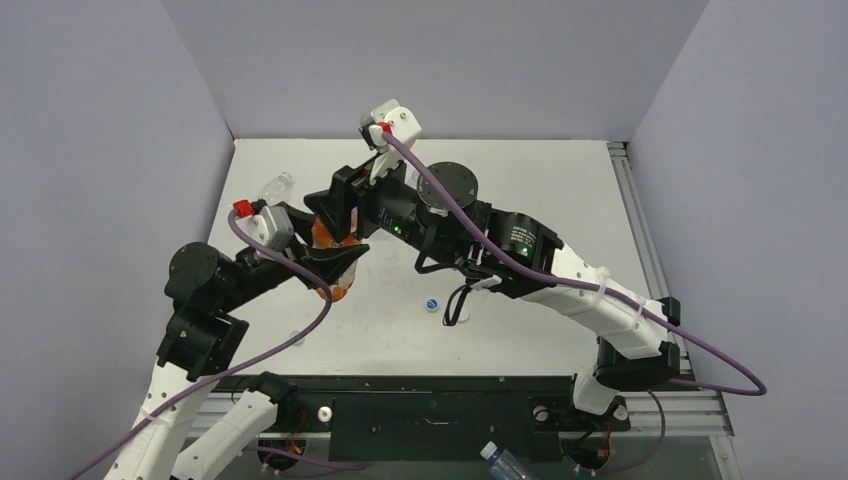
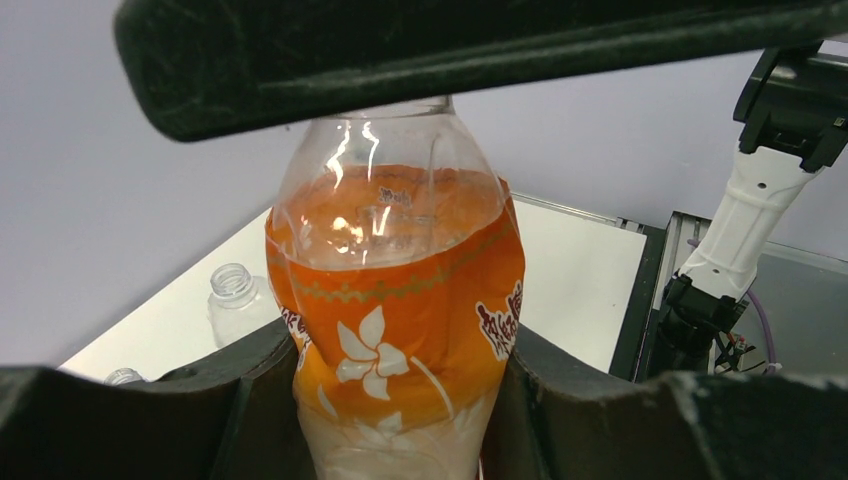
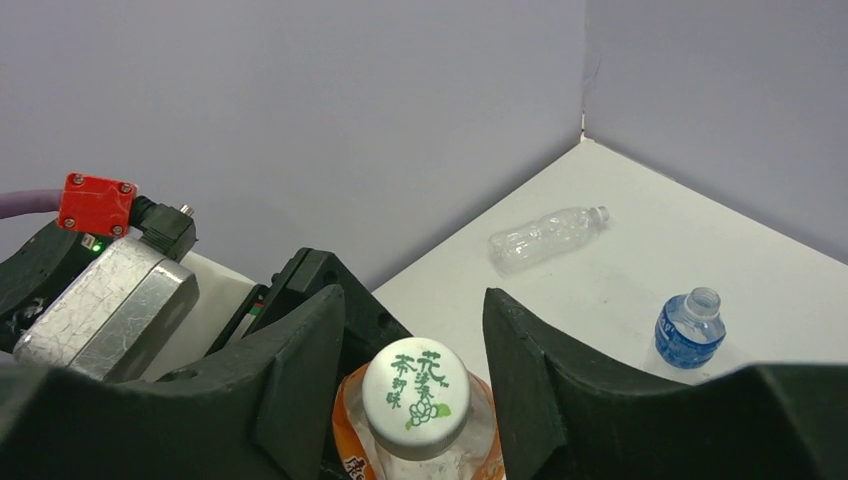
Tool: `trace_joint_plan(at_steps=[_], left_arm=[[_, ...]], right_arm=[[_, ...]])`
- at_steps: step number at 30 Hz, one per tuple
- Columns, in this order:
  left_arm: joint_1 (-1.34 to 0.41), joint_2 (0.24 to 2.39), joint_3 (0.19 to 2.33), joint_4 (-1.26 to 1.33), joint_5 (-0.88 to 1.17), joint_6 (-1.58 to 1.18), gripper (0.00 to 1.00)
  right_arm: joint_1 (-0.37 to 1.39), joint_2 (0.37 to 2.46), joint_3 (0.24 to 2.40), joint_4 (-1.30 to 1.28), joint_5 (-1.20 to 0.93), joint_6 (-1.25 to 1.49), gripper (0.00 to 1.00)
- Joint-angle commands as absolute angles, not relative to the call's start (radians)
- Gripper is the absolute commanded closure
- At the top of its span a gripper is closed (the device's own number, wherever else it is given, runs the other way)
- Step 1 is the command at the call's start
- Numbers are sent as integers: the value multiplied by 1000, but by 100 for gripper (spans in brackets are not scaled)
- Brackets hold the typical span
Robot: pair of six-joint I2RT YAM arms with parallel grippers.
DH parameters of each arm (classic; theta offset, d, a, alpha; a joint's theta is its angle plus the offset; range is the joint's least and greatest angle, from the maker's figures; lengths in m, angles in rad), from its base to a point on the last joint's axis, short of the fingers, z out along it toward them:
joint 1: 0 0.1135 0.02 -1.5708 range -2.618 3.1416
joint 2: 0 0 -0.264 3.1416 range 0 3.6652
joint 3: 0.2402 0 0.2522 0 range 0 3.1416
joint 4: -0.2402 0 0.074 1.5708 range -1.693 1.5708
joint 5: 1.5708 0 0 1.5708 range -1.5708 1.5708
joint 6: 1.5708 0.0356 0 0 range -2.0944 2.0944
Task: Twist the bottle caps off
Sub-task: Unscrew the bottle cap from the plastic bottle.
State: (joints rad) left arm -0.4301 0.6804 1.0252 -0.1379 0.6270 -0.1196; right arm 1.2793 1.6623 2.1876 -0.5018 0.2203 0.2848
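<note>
An orange-labelled bottle [image 2: 395,300] stands upright, pinched low on its body by my left gripper [image 2: 400,395], which is shut on it. Its white cap [image 3: 417,393], printed with green characters, is on the neck. My right gripper [image 3: 412,308] hangs over the top with one finger on each side of the cap and a gap on both sides, so it is open. In the top view both grippers meet at the bottle [image 1: 338,270]. From the left wrist, a black right finger [image 2: 450,50] hides the cap. A loose blue cap with a white top [image 1: 431,304] lies on the table.
A clear uncapped bottle [image 3: 545,238] lies toward the back left corner. A blue-labelled bottle [image 3: 690,328] stands uncapped near it. Another bottle [image 1: 500,462] lies below the table's near edge. Grey walls close in the table on three sides.
</note>
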Motion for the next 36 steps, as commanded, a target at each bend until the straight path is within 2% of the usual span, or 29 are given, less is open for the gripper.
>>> trace_joint_plan(at_steps=[1,6,9,10,13,17,21,24,27,29,33,36], left_arm=[[-430,674,1034,-110,624,-132,99],[-430,673,1033,-105,626,-138,99],[-430,671,1033,-104,625,-138,99],[-430,671,1035,-104,625,-142,99],[-430,674,1044,-101,623,-160,99],[-430,681,1066,-83,645,-242,100],[-430,688,1087,-46,761,-347,100],[-430,700,1114,16,922,-446,100],[-431,715,1149,83,1029,-585,100],[-431,721,1174,98,1063,-636,100],[-433,731,1217,100,1093,-675,100],[-434,733,1227,96,1095,-676,100]], right_arm=[[1273,1621,2186,-451,206,291,53],[1268,1629,2188,-452,193,301,73],[1265,1633,2196,-457,189,304,98],[1265,1632,2198,-460,185,304,100],[1252,1619,2188,-457,160,306,100],[1226,1581,2139,-405,-9,302,100],[1211,1519,2045,-261,-308,274,100],[1185,1524,2059,-240,-515,274,100],[1156,1541,2072,-111,-851,385,100],[1145,1549,2060,21,-972,480,100],[1143,1561,2026,298,-1099,670,100],[1142,1582,2043,341,-1133,713,100]])
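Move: The white cap of the orange-labelled bottle already sits between the right hand's open fingers, right at its hand point; from the left hand, which holds the bottle body, the cap is some 9 cm above and about 1 cm ahead. From the right hand the blue-labelled bottle stands about 27 cm ahead, 2 cm left and 38 cm below; a loose blue cap lies roughly 6 cm ahead, 13 cm right, and a loose white cap 4 cm ahead, 19 cm right, both some 47 cm down. The right fingers close from about half open and pinch the white cap, while the left keeps its hold on the bottle. After a short hold both hands draw back together about 12 cm and rise some 7 cm, with the right swinging round counter-clockwise by about 55 degrees and tilting a little as the left turns about 30 degrees clockwise, to unscrew the cap. ##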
